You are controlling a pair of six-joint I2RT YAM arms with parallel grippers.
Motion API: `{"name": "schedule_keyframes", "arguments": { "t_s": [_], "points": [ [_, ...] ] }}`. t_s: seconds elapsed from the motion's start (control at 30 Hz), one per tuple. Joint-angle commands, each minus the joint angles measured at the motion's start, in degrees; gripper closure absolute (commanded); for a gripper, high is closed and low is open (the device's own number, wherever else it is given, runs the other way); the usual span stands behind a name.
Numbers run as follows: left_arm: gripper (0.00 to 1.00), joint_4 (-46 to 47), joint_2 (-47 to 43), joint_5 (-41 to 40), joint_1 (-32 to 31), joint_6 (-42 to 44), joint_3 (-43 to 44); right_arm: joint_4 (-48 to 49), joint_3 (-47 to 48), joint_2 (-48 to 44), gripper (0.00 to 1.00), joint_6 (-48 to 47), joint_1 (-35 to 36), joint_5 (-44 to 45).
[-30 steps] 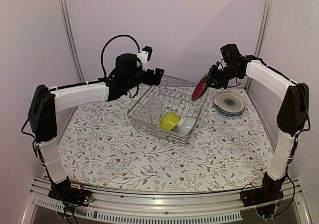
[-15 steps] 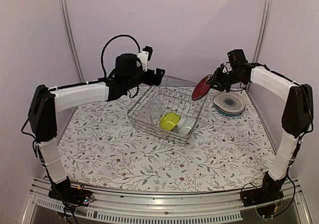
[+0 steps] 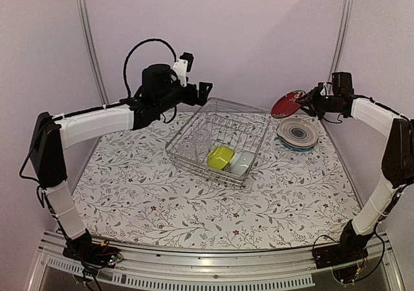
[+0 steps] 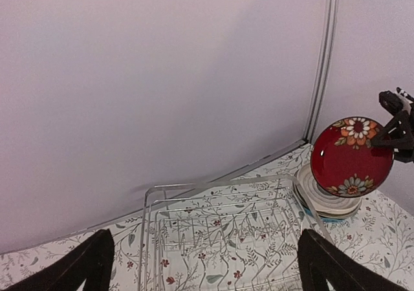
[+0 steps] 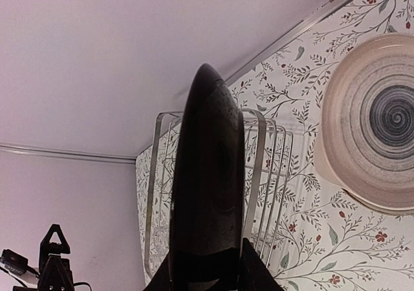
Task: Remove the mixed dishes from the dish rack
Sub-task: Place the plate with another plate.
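The dish rack (image 3: 194, 128) stands mid-table and holds a yellow-green bowl (image 3: 220, 156), a pale bowl (image 3: 240, 163) and a clear glass (image 3: 202, 138). My right gripper (image 3: 309, 102) is shut on the rim of the dark red plate (image 3: 288, 103), holding it tilted in the air over the stack of plates (image 3: 297, 134). In the right wrist view the red plate (image 5: 207, 187) shows edge-on between the fingers (image 5: 254, 271), with the stack (image 5: 375, 123) to its right. My left gripper (image 3: 204, 92) hovers open and empty over the rack's far-left corner, its wrist view looking down on the rack (image 4: 220, 229).
The left wrist view also shows the red plate (image 4: 350, 155) above the stack (image 4: 326, 202) by the right wall post (image 4: 320, 64). Floral cloth (image 3: 194, 207) covers the table. Walls close in behind and on both sides.
My right arm has carried the red plate up and to the right, from the rack's right rim to above the stack. My left gripper rose slightly and opened a little wider.
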Motion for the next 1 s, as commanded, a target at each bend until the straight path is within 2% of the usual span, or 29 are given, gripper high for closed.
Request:
{"name": "schedule_keyframes", "arguments": {
  "t_s": [0.0,0.33,0.97],
  "points": [
    [0.0,-0.32,-2.27,-0.09,0.69,0.42,-1.08,8.9,-3.31,-3.76,0.76,2.01,-4.2,-4.54],
    [0.0,-0.76,-3.95,0.19,0.6,0.34,-1.6,13.38,-7.72,-1.98,0.75,2.12,-9.68,-4.97],
    [0.01,-1.32,-4.28,0.12,0.4,0.93,-1.31,20.96,-5.17,11.48,0.74,3.53,-10.49,-8.15]
  ]
}}
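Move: The right hand holds the red plate by its rim. The plate stack, striped plate on top, lies about 4 cm ahead of that hand, 4 cm to its right and some 18 cm below. The dish rack's middle is about 36 cm to the hand's left and 2 cm back; the white bowl in it is 23 cm left and 14 cm back. From the idle left hand the stack is some 52 cm right, 4 cm ahead and 26 cm lower. Still pinching the red plate by its rim, the right hand carries it about 8 cm to the right above the plate stack, sinking a little and turning slightly clockwise. It then stops going sideways and lowers the tilted plate roughly 7 cm more towards the striped plate, easing 3 cm forward, fingers keeping their hold. ##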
